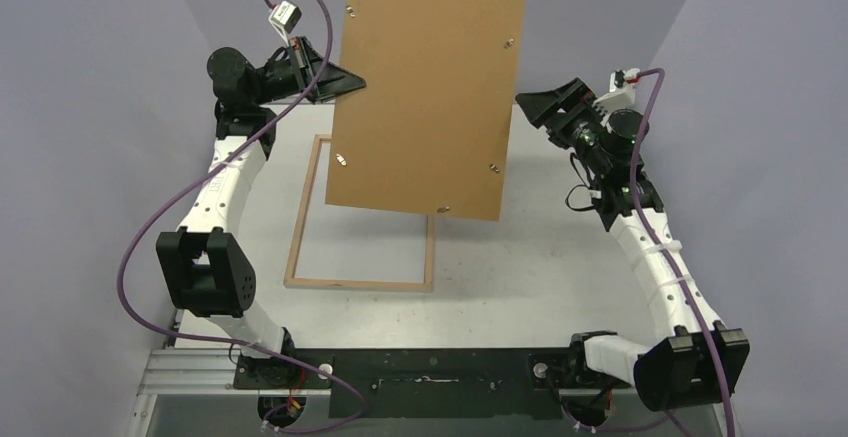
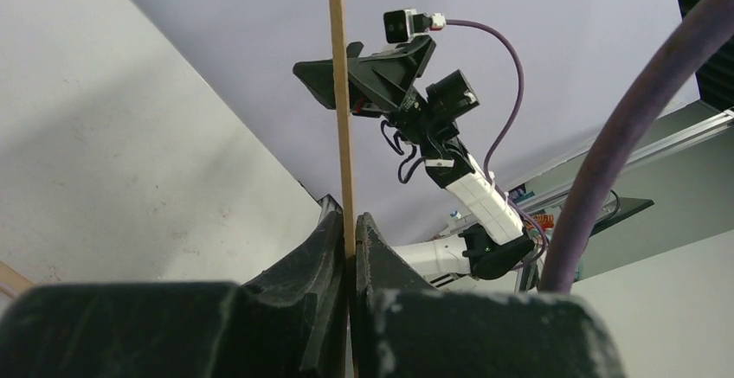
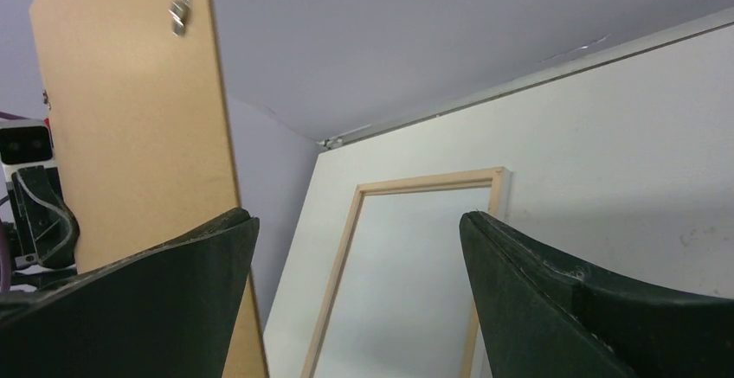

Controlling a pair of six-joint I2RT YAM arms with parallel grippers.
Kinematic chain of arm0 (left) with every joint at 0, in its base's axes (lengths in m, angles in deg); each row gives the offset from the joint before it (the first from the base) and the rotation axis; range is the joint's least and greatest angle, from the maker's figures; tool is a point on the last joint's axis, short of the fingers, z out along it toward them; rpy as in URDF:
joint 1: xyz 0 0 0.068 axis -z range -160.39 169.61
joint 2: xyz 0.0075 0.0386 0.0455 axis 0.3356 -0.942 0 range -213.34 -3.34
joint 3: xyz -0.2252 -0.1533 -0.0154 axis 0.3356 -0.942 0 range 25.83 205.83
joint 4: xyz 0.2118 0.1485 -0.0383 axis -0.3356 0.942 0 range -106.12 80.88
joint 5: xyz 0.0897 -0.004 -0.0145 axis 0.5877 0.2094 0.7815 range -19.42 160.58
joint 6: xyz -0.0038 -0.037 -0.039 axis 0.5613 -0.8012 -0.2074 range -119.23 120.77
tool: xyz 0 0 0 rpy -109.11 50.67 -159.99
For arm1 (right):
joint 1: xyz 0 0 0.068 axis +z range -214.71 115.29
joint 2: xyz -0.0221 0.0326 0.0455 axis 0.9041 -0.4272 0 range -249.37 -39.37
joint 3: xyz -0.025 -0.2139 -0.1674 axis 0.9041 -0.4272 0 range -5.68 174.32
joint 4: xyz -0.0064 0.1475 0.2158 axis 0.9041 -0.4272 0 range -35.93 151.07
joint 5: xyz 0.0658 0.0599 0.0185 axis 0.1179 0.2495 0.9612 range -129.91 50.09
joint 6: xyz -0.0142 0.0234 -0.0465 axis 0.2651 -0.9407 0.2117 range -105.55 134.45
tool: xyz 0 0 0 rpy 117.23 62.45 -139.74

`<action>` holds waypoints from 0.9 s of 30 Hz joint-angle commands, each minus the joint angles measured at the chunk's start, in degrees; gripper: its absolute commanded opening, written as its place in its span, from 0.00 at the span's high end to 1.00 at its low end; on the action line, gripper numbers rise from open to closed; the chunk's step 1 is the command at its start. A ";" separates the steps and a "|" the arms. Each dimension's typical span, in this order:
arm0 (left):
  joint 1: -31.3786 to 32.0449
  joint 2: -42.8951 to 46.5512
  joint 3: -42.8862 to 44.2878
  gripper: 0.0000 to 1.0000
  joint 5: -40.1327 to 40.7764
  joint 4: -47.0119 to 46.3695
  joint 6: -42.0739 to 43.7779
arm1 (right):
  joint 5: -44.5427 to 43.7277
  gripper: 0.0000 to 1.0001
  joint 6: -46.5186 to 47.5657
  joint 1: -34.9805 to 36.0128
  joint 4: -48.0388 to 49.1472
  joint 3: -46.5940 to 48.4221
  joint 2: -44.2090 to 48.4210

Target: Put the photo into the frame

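My left gripper (image 1: 350, 82) is shut on the left edge of a brown backing board (image 1: 425, 87), holding it up in the air, tilted, above the table. In the left wrist view the board's thin edge (image 2: 339, 67) runs straight up from between the closed left gripper (image 2: 350, 222). The frame (image 1: 360, 283) lies flat on the table below, light wood side up, partly covered by the board. My right gripper (image 1: 525, 107) hangs open close to the board's right edge with nothing between its fingers. The right wrist view shows the right gripper (image 3: 359, 222), board (image 3: 130, 118) and frame (image 3: 424, 183). The photo is out of view.
Grey walls close in the white table (image 1: 560, 247) on the left, back and right. A purple cable (image 1: 150, 227) loops beside the left arm. Small metal clips (image 1: 343, 158) dot the board's back. The arm bases sit on a black bar (image 1: 430, 377).
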 commanded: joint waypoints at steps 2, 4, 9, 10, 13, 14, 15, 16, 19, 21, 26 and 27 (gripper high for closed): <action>-1.34 1.93 2.03 1.00 1.91 -0.73 0.45 | -8.75 0.10 2.03 0.53 1.65 -0.87 7.11; -1.36 1.93 1.58 1.00 1.93 -0.98 0.06 | -6.30 0.09 1.59 0.51 2.77 -0.31 6.62; -1.43 1.79 1.52 1.00 2.31 -3.07 -1.99 | -0.93 0.09 -0.36 0.51 6.19 0.20 5.13; -1.43 1.72 1.58 1.00 2.44 -3.36 -2.56 | 1.08 0.09 -1.39 0.51 7.44 0.42 4.24; -1.43 1.45 1.69 1.00 2.75 -5.21 -4.76 | 9.39 0.09 -7.94 0.85 14.98 0.76 0.76; -1.43 1.33 1.65 1.00 2.87 -6.09 -5.58 | 11.33 0.09 -10.32 1.02 18.00 0.65 -0.36; -1.38 1.19 1.65 1.00 2.91 -6.83 -6.24 | 12.69 0.10 -12.37 1.15 21.00 0.47 -1.57; -1.42 1.14 1.62 1.00 2.93 -7.30 -6.74 | 13.74 0.11 -14.20 1.23 23.76 0.20 -2.19; -1.43 1.14 1.60 1.00 3.09 -7.49 -7.26 | 16.32 0.18 -18.63 1.50 28.99 0.47 -4.24; -1.43 1.14 1.68 1.00 3.16 -7.58 -7.47 | 18.25 0.25 -21.38 2.15 31.68 1.06 -5.95; -1.43 0.97 1.66 1.00 3.33 -7.67 -8.00 | 21.15 0.41 -25.55 4.76 36.83 2.42 -9.10; -1.43 0.94 1.69 1.00 3.52 -7.61 -8.02 | 21.82 0.43 -26.16 5.17 37.71 2.62 -9.48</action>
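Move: The brown backing board is in the left hand's fingers, its middle about 12 cm to that hand's right, level with it in reach. From the open right hand the board's right edge lies roughly 5 cm to the left and about 3 cm up, the board's middle some 19 cm left. The wooden frame lies on the table, about 33 cm to the right hand's left, 3 cm farther out and 36 cm below. Right hand rises about 4 cm, then swings left some 8 cm, fingers part-closing around the board's right edge. ##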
